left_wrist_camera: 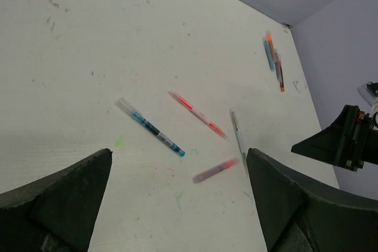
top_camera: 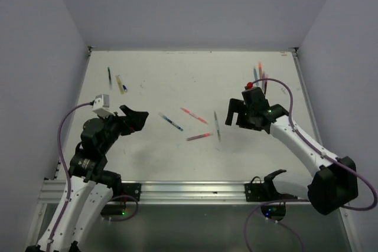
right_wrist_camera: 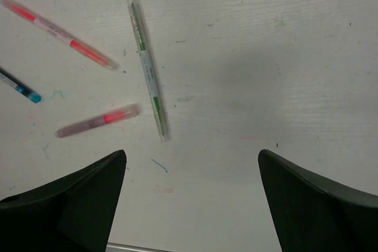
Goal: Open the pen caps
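Four pens lie at mid-table: a blue pen (top_camera: 170, 121) with a teal cap end (left_wrist_camera: 181, 153), a pink pen (top_camera: 194, 115), a short red-and-purple pen (top_camera: 199, 137) and a green pen (top_camera: 217, 126). The last two also show in the right wrist view, the red-and-purple pen (right_wrist_camera: 97, 121) looking blurred and the green pen (right_wrist_camera: 148, 66) sharp. My left gripper (top_camera: 142, 118) is open and empty, left of the pens, which lie ahead of its jaws (left_wrist_camera: 179, 169). My right gripper (top_camera: 229, 112) is open and empty just right of the green pen (right_wrist_camera: 192, 154).
Two more pens (top_camera: 114, 79) and a tiny blue piece (top_camera: 124, 87) lie at the back left. A bunch of pens (top_camera: 260, 76) lies at the back right. Walls close the table on three sides.
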### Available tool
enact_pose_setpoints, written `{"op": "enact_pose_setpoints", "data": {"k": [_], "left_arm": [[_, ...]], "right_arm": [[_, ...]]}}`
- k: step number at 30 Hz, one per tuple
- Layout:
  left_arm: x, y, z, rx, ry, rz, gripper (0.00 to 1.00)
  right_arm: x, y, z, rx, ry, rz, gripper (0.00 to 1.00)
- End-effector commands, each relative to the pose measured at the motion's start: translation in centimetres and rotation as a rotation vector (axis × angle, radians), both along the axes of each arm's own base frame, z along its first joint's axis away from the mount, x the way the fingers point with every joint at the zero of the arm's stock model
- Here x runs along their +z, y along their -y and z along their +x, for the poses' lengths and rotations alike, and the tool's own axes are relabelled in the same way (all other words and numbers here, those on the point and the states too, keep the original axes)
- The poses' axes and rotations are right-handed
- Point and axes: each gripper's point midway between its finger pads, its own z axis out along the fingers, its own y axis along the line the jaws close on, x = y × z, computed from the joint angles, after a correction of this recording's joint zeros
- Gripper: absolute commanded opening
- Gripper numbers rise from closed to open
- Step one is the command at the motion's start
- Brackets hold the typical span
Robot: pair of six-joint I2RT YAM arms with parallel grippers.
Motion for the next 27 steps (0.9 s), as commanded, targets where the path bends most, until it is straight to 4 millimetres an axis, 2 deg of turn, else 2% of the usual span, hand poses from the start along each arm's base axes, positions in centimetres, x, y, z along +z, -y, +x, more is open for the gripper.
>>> {"op": "enact_pose_setpoints", "data": {"k": [1,6,7,11,12,14,15,17,19,23,26,27], "left_arm": [[-0.1,0.3,0.3,-0.027,-0.055,0.045,1.0],[-2.0,2.9,0.6,-0.174,-0.143,0.027,1.0],[-2.3,3.4,0.6,-0.201,-0.146,0.016,1.0],[-3.6,5.8,-0.3,-0.34,-0.174,-0.056,0.84],[-3.6,6.4,-0.7,-0.382,-0.173,-0.08,0.81],[-3.4,6.9,-1.0,-0.408,-0.155,-0.117,0.74],[-3.8,7.2,-1.4,-0.43,-0.162,-0.131,0.73],[-3.3,7.4,-1.6,-0.451,-0.137,-0.143,0.73],[-2.9,7.5,-1.6,-0.458,-0.117,-0.135,0.73],[-2.0,7.4,-1.7,-0.467,-0.091,-0.119,0.73],[-1.9,7.4,-1.6,-0.465,-0.087,-0.113,0.7],[-2.0,7.4,-1.5,-0.467,-0.092,-0.114,0.69]], "right_arm": [[0.7,-1.3,3.1,0.04,0.062,-0.064,0.99],[-0.8,-4.0,5.4,0.087,0.051,-0.107,0.99],[-1.9,-4.1,5.6,0.084,0.026,-0.127,0.98],[-3.0,-5.9,6.7,0.111,0.055,-0.083,0.88],[-3.5,-6.1,6.8,0.114,0.051,-0.081,0.81],[-4.6,-6.6,6.9,0.13,0.02,-0.077,0.75],[-4.9,-6.9,7.0,0.136,0.013,-0.072,0.67],[-6.0,-7.6,7.1,0.153,-0.006,-0.058,0.65],[-6.5,-7.8,7.2,0.157,-0.013,-0.06,0.56],[-7.9,-8.2,7.1,0.17,-0.041,-0.073,0.52],[-8.6,-8.5,7.0,0.174,-0.05,-0.089,0.34],[-9.0,-8.5,7.0,0.173,-0.059,-0.098,0.2]]}}
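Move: The green pen lies about 7 cm ahead of my right hand, 7 cm to its left and 11 cm below. From that pen, the short red pen is about 9 cm left and 5 cm nearer me, the long red pen some 11 cm left and 5 cm farther out. From my left hand, the green pen is roughly 33 cm right, 9 cm ahead and 21 cm below; the blue pen is about 11 cm right and 11 cm ahead. I bring my right hand down about 10 cm, going left and forward on the way, onto the green pen just on the near side of its middle, and draw the wide-open fingers in to either side of its label. My left hand swings some 7 cm right towards that pen, dipping and then rising a little, turning clockwise about 25 degrees while its fingers close partway on nothing. ##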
